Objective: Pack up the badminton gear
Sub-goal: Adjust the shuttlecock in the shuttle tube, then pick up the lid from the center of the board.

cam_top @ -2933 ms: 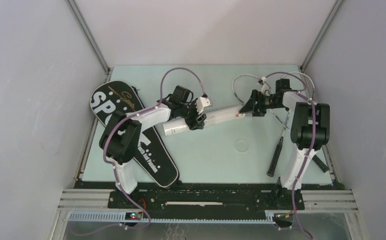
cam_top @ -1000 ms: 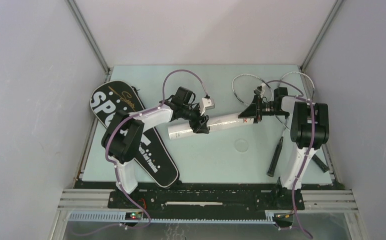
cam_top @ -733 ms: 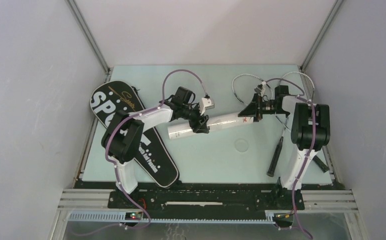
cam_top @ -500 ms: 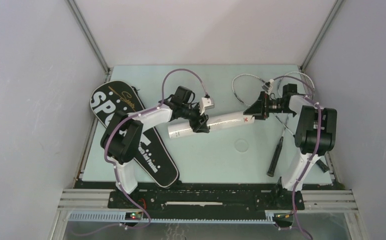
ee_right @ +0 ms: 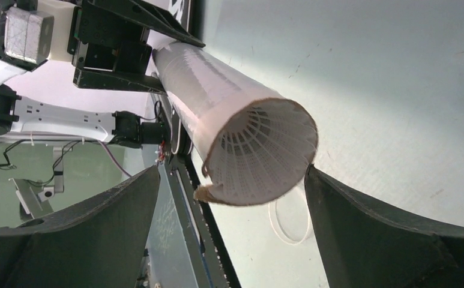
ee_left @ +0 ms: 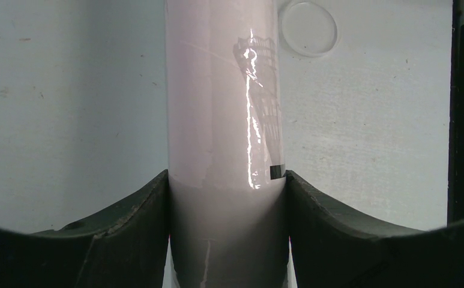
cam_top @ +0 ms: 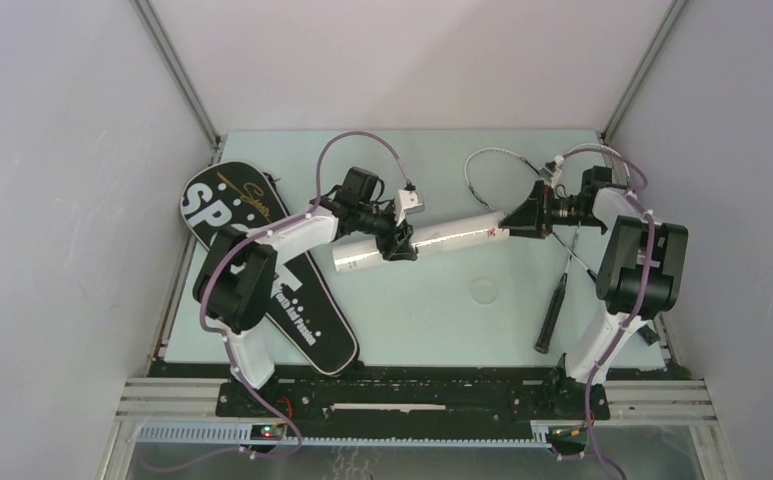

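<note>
The long white tube (cam_top: 442, 236) is lifted slantwise over the table's middle, and my left gripper (cam_top: 399, 243) is shut on it near its left part. In the left wrist view both fingers press the tube (ee_left: 223, 120) at its sides. My right gripper (cam_top: 522, 215) stands open just off the tube's right end. The right wrist view looks into that open end (ee_right: 259, 153), where a white shuttlecock (ee_right: 256, 144) sits inside. One racquet's black handle (cam_top: 552, 313) lies at the right, with its silver head (cam_top: 482, 165) behind. The black bag (cam_top: 262, 270) lies at the left.
A clear round lid (cam_top: 483, 290) lies on the table below the tube, also seen as the lid (ee_left: 308, 27) and the lid (ee_right: 289, 222). A second racquet handle (cam_top: 644, 330) shows partly behind the right arm. Grey walls enclose the table on three sides.
My right gripper has opened and drawn back to the right, off the tube's end. The left gripper has lifted the tube slightly.
</note>
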`<state>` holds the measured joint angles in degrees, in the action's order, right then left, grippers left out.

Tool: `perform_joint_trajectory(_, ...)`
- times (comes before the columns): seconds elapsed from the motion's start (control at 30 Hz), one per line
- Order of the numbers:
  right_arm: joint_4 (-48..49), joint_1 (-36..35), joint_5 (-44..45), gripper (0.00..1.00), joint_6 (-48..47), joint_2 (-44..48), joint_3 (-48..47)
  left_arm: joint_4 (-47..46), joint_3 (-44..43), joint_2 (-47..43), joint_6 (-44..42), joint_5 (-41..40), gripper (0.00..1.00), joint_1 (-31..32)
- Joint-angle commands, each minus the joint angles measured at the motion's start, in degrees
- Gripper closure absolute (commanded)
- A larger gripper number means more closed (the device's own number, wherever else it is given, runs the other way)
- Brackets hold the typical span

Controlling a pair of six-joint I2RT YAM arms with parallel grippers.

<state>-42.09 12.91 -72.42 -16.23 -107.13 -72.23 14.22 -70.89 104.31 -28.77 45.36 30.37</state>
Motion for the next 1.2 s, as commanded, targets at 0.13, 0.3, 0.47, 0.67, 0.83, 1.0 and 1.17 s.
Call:
perform_joint_trajectory(0.13, -4.35, 5.65, -0.43, 0.00, -3.68, 6.57, -3.45, -1.15, 2.51, -6.62, -2.99, 1.84, 0.63, -0.92)
perform_joint_trajectory(0.3, -9.98, 7.08, 3.91, 0.07, -9.63, 11.13, -3.15, 0.39, 2.82, -9.12, -3.04, 1.14, 0.63, -1.81)
perform_joint_trajectory(0.47, -13.54, 6.49, 10.11, 0.18, -16.27, 19.22, 1.90, 2.05, 3.88, -12.53, -2.82, -0.36, 0.63, -3.81)
perform_joint_trajectory(0.67, -10.70, -3.83, 23.54, 0.24, -21.24, 30.83, 12.02, 2.58, 6.15, -17.49, -1.09, -0.39, 0.63, -7.60)
perform_joint_trajectory(0.83, -0.20, -21.56, 43.59, 0.25, -21.05, 37.94, 22.44, 2.50, 8.35, -20.79, -0.52, -0.02, 0.63, -10.52)
perform_joint_trajectory(1.0, 4.20, -32.57, 53.94, 0.34, -20.17, 34.48, 24.51, 2.51, 9.56, -22.89, 0.01, 0.34, 0.63, -12.68)
perform_joint_trajectory(1.17, 7.29, -38.14, 59.28, 0.38, -20.16, 29.64, 25.10, 2.20, 10.08, -24.12, 0.42, 0.53, 0.63, -13.62)
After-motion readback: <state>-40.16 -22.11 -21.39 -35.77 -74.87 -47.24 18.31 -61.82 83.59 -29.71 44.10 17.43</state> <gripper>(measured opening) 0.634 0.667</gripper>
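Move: The clear lid lies flat on the table about 12 cm back, 5 cm left and 14 cm below the right hand; the tube's open mouth is some 3 cm to that hand's left and 1 cm ahead, at its height. The black racket grip lies roughly 17 cm back and 11 cm right, down on the table. From the left hand, already gripping the tube, the lid is some 20 cm right, 9 cm back and 11 cm below. Rightward and up by about 5 cm, the right hand backs off from the tube's mouth, then swings back, down and left to just above the clear lid, fingers tipping some 50 degrees to point steeply down and partly closing, still empty. The left hand keeps its grip on the tube and carries it left and up, turning slightly counter-clockwise. ##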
